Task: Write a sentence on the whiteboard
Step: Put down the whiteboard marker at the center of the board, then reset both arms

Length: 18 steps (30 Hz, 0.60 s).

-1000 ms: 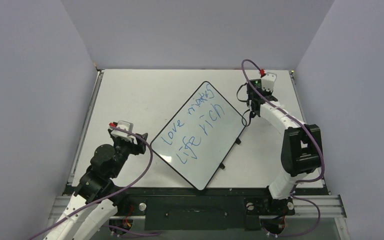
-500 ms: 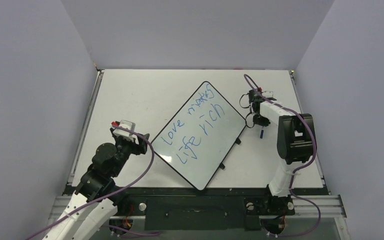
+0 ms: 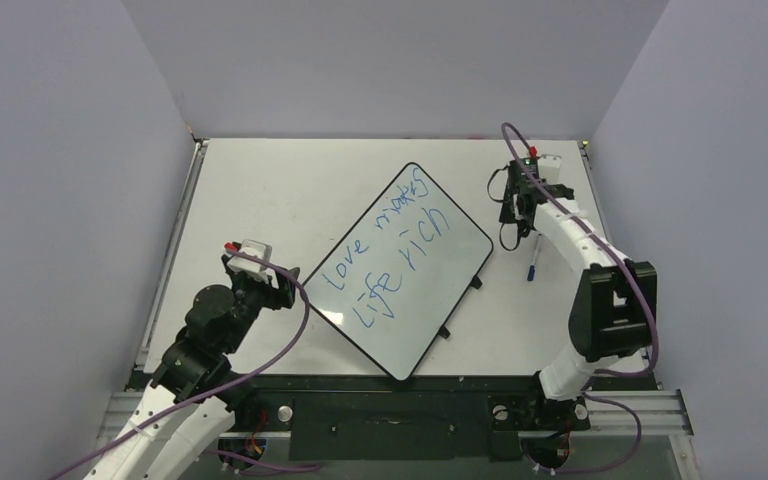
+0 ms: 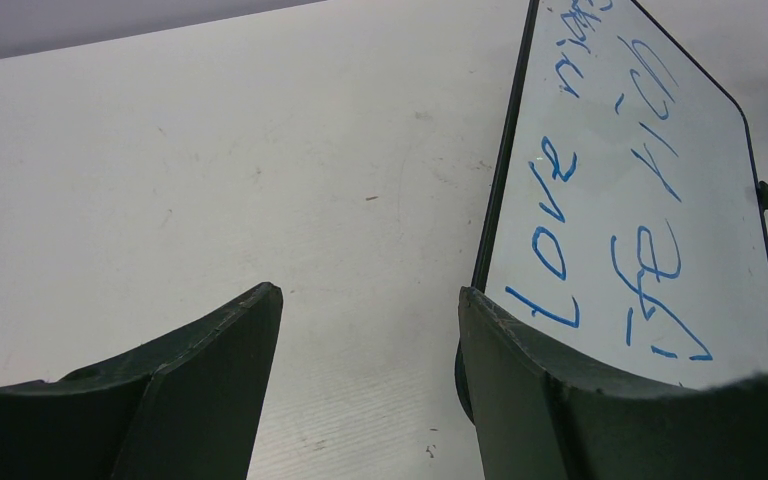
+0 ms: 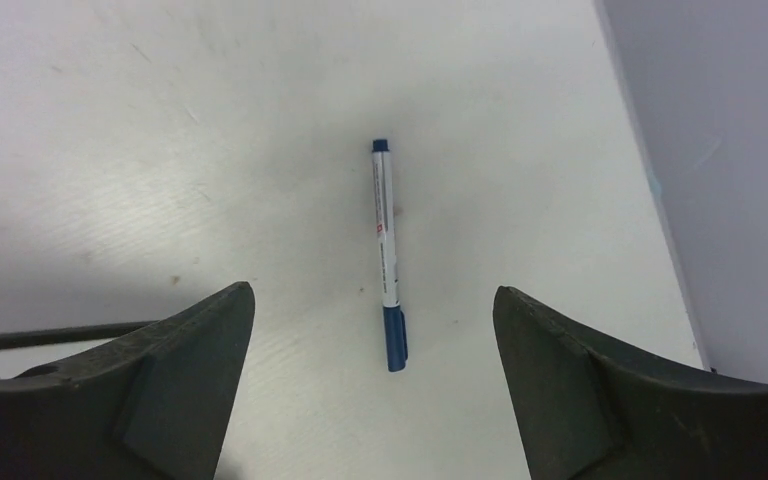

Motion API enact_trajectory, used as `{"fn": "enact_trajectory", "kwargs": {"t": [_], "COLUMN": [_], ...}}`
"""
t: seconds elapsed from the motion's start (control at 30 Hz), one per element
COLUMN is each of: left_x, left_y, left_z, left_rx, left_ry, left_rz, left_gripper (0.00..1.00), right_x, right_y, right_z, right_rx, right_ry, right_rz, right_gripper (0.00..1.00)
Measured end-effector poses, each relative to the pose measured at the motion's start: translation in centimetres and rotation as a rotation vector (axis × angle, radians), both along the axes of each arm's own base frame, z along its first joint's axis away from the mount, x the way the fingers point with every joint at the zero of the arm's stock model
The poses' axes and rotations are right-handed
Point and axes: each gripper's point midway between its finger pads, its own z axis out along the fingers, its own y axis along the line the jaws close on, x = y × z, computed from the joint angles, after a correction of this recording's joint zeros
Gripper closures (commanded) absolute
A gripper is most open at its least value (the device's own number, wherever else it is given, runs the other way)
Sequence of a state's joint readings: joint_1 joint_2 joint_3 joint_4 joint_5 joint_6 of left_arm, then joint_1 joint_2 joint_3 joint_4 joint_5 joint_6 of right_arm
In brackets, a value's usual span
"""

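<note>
The whiteboard (image 3: 412, 330) lies tilted in the middle of the table, and the sentence (image 3: 390, 255) runs across it in two slanted lines of blue handwriting. A blue-capped marker (image 3: 531, 262) rests on the table to the right of the board. My right gripper (image 3: 518, 222) hovers just behind it, open and empty. In the right wrist view the marker (image 5: 388, 255) lies lengthwise between the spread fingers of the right gripper (image 5: 373, 300), apart from both. My left gripper (image 3: 285, 290) is open at the board's left corner. The left wrist view shows the whiteboard (image 4: 650, 130) edge beside the right finger (image 4: 520, 370).
Purple-grey walls (image 3: 700, 150) close in the table on three sides, and the right wall (image 5: 730, 150) stands close to the marker. Small black feet (image 3: 476, 283) stick out along the board's lower right edge. A black cable (image 5: 50, 337) crosses the right wrist view at left.
The right arm came down to the table right of the board, opened its jaws and left the marker lying there, then drew back. The left arm stayed put.
</note>
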State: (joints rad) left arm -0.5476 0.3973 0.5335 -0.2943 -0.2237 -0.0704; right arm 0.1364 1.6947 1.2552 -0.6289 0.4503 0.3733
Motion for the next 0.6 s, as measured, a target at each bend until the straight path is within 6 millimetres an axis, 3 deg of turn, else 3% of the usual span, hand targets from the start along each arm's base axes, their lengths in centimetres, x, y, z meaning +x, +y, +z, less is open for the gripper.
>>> {"fn": "enact_trajectory", "kwargs": {"t": [0.17,0.3,0.47,0.6], "left_x": [0.1,0.3,0.5,0.9], "left_y": [0.0,0.0,0.2,0.3], "left_z": [-0.1,-0.6,-0.7,0.1], "left_rx": [0.004,0.019,0.037,0.043], "left_ry": [0.005,0.02,0.024,0.011], "left_rz": [0.001,0.008,0.017,0.029], "left_gripper": [0.37,0.37,0.36,0.35], "right_x": [0.6,-0.4,-2.6,-4.9], "right_y": [2.5,4.9,7.0,7.5], "right_z": [9.1,15.9,21.1,22.8], "right_rx": [0.044,0.091,0.157,0.221], "right_ry": [-0.247,-0.432,-0.593,-0.706], "right_rz": [0.067,0.142,0.228,0.276], "right_gripper": [0.13,0.13,0.12,0.12]}}
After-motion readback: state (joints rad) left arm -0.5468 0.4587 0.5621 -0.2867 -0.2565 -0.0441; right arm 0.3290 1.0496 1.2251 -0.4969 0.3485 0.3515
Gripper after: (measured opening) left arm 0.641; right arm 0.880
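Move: The capped marker already lies free on the table beneath my open right hand, its middle roughly 3 cm ahead, 1 cm to the right and 8 cm below. The written whiteboard's middle is some 36 cm to the left of this hand, about 1 cm back and 8 cm below. From my left hand, the marker is about 18 cm ahead, 68 cm to the right and 21 cm below. I lift my empty right hand fast off the marker, about 23 cm straight up at first, then easing back some 5 cm towards my base, with a drift of about 7 cm left. On the way the wrist tips the fingers up by about 40 degrees and swings them a little counter-clockwise, and the fingers stay wide open. ##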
